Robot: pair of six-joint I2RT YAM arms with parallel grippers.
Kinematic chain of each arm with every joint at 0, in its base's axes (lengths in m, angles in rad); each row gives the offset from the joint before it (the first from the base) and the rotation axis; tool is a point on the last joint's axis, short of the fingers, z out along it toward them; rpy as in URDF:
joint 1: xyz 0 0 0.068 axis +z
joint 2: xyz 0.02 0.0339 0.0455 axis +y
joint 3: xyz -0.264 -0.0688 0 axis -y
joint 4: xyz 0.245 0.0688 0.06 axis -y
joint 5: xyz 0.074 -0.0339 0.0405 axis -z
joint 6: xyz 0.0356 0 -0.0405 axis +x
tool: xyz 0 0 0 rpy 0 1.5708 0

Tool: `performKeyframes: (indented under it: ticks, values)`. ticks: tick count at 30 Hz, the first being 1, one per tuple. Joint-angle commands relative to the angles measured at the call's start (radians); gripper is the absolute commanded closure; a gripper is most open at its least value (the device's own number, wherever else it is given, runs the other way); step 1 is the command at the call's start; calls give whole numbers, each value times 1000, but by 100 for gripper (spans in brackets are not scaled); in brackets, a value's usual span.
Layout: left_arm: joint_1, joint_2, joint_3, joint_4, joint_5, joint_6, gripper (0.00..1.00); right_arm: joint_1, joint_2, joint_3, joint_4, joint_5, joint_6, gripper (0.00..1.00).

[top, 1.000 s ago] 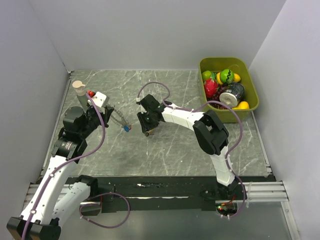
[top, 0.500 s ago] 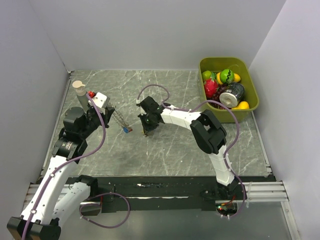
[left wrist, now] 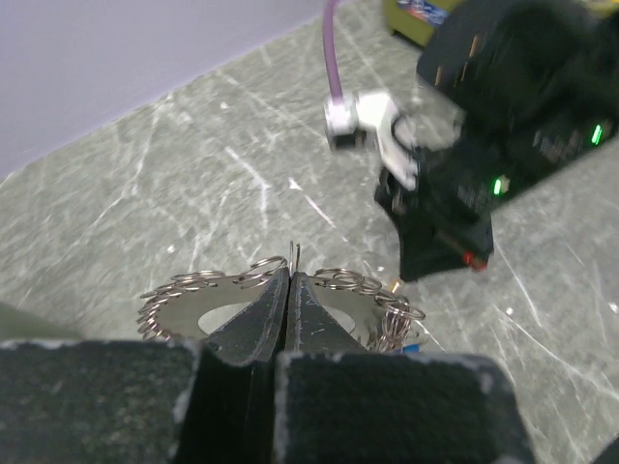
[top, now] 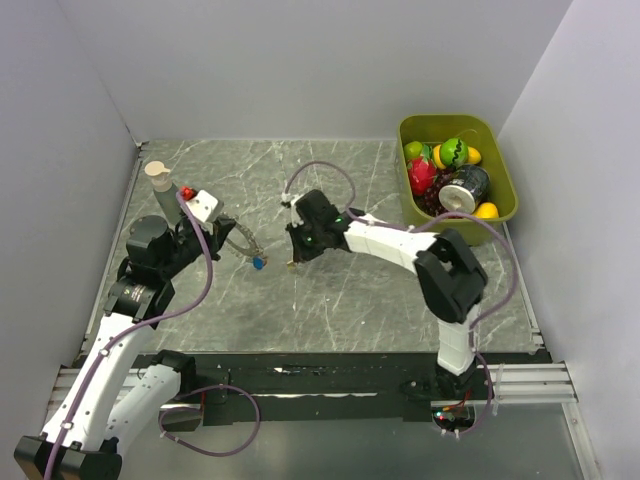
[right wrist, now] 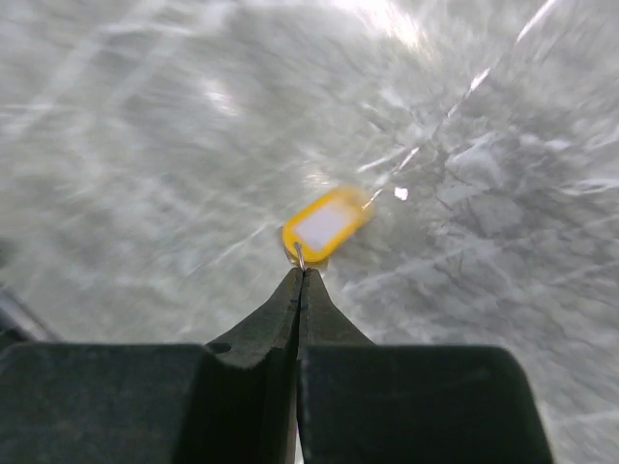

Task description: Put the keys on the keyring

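The keyring (left wrist: 184,307), a flat metal ring fringed with small silvery loops, stands on edge in my left gripper (left wrist: 291,275), which is shut on its rim. In the top view the keyring (top: 240,243) hangs just right of the left gripper (top: 226,233), with a blue key (top: 259,264) dangling at its lower end. My right gripper (right wrist: 301,274) is shut on the tiny wire loop of a yellow-headed key (right wrist: 326,224), held just above the table. In the top view the right gripper (top: 296,258) sits a short way right of the keyring.
A green bin (top: 505,200) holding toy fruit and a can stands at the back right. A pale upright tube (top: 155,172) and a small red piece (top: 187,191) are at the back left. Grey walls close in the marbled table (top: 350,300).
My right gripper has closed on the yellow key's loop and its arm has swung rightward. The keyring in the left gripper has shifted slightly, the blue key still hanging from it.
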Motion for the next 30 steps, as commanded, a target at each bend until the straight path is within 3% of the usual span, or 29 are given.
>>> performKeyframes:
  ticks: [1,9,16,21,30]
  values:
    - [5,-10,9,51,142,45,99,-57,-182,-35,94,-116,-80,100]
    - [4,32,19,68,447,111,99,-135,-423,-89,88,-357,-315,100]
    - [4,98,41,114,705,111,99,-164,-515,-54,10,-604,-440,100]
    - [-2,133,47,177,710,62,99,-161,-530,-34,16,-677,-414,100]
    - [-50,164,38,254,652,17,99,-112,-490,41,-29,-650,-420,100]
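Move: The left hand holds the keyring, its middle about 4 cm below, 2 cm right of and 1 cm back from that hand. From the right hand, which pinches the loop of the yellow-tagged key, the keyring is some 9 cm left, 3 cm back and 18 cm up. The blue tag at its near end is about 7 cm back, 6 cm left and 14 cm up from the right hand. The yellow tag lies about 11 cm right, 2 cm ahead and 24 cm below the left hand. Keeping its pinch on the yellow-tagged key's loop, the right hand sweeps up about 22 cm towards the keyring, then back some 7 cm and a little right, its steeply down-pointing fingers swinging up to point left, nearly level. The left hand, still gripping the keyring, brings it about 8 cm right and 5 cm back to meet the key, turning nearly 40 degrees clockwise. ##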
